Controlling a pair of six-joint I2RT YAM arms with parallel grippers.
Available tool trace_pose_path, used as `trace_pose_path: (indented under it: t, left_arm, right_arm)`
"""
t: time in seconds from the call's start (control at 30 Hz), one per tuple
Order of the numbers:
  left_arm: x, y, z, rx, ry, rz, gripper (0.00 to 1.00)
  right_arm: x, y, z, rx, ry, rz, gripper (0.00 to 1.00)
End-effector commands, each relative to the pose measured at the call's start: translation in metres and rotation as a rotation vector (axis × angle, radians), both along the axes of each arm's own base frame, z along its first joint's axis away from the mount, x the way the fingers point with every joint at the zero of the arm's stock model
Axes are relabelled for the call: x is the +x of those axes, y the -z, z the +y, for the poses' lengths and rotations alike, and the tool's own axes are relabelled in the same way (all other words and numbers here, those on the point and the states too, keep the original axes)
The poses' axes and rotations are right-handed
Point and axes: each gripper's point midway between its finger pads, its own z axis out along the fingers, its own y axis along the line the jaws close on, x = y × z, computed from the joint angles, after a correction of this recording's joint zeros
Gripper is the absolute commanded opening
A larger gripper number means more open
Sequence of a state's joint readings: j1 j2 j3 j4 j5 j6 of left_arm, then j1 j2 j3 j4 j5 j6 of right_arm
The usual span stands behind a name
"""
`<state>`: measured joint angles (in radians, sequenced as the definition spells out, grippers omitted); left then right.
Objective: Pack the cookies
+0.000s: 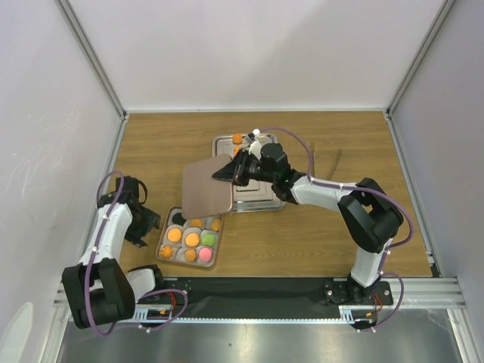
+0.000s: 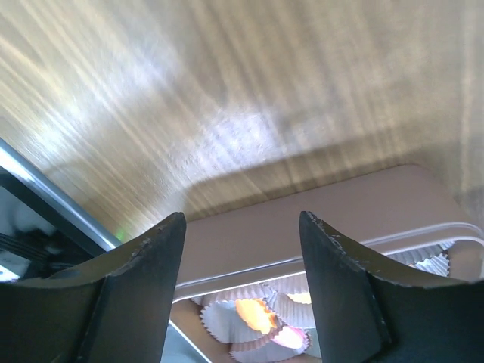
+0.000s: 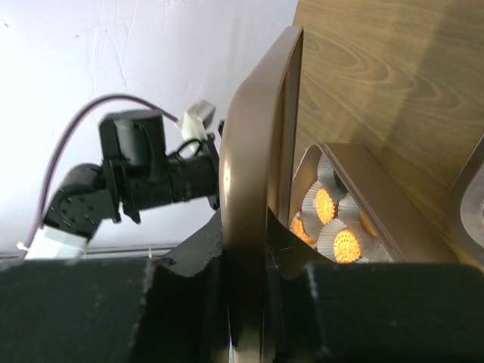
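A small brown box (image 1: 168,255) holds cookies (image 1: 192,240) in white paper cups: orange, green, pink and black. My right gripper (image 1: 229,175) is shut on the edge of the box's flat brown lid (image 1: 206,187) and holds it in the air above the box's far end. The right wrist view shows the lid (image 3: 253,181) edge-on between the jaws, with cookies (image 3: 325,204) below. My left gripper (image 1: 144,224) is open and empty just left of the box. The left wrist view shows the box's side (image 2: 318,212) and the cups (image 2: 257,314) beyond the jaws.
A steel tray (image 1: 253,203) lies behind the box at mid table, with an orange cookie (image 1: 237,138) at its far edge. White walls enclose the table on three sides. A black strip runs along the near edge (image 1: 257,287).
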<state>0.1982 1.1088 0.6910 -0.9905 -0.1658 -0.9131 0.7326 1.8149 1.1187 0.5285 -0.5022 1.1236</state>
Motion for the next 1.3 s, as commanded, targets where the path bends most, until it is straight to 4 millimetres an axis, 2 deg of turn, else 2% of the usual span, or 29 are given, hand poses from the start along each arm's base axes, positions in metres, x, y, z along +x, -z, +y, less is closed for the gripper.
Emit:
trace_pose_path:
  t: [0.0,0.07,0.27,0.47,0.67,1.03,1.27]
  left_arm:
    - [0.011,-0.018,0.013,0.067,0.119,0.006,0.67]
    - [0.012,-0.021,0.016,0.082,0.161,0.019,0.65]
    - [0.016,-0.024,0.016,0.07,0.238,0.044,0.53]
    - [0.005,-0.019,0.006,0.025,0.276,0.09,0.4]
    - [0.004,-0.013,-0.008,0.003,0.357,0.122,0.25]
    - [-0.002,-0.004,-0.04,-0.049,0.492,0.158,0.17]
    - [-0.006,-0.007,-0.056,-0.112,0.546,0.157,0.07]
  right_arm:
    - [-0.006,-0.038,-0.002,0.068,0.024,-0.082,0.0]
    - [-0.008,-0.041,-0.003,0.074,0.034,-0.087,0.0]
    - [-0.019,-0.035,-0.004,0.068,0.045,-0.07,0.0]
    - [-0.029,-0.03,-0.002,0.074,0.048,-0.057,0.0]
    - [-0.036,-0.028,-0.006,0.075,0.065,-0.047,0.0]
    - [-0.045,-0.022,-0.018,0.072,0.097,-0.043,0.0]
    - [-0.046,-0.023,-0.019,0.08,0.11,-0.041,0.0]
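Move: The cookie box stands with its middle about 14 cm to the left hand's right, level with it fore and aft, some 2 cm lower. Inside it, the front-left orange cookie is roughly 6 cm right and 5 cm back, and the pink cookie about 19 cm right and 6 cm back. From the right hand, still pinching the lid by its edge, the box middle lies about 14 cm back, 13 cm left and 17 cm below; the metal tray's middle is 6 cm ahead, 5 cm right and 20 cm below. The cookie box is pushed to the right at its left wall by the left fingertips: that hand bobs up about 1.5 cm and settles back partway as its fingers close from wide to nearly shut, then sweeps some 5 cm right, turning roughly 30 degrees clockwise. Meanwhile the right hand keeps its pinch on the lid and carries it back about 4.5 cm towards the box, sinking 2 cm and easing right. ##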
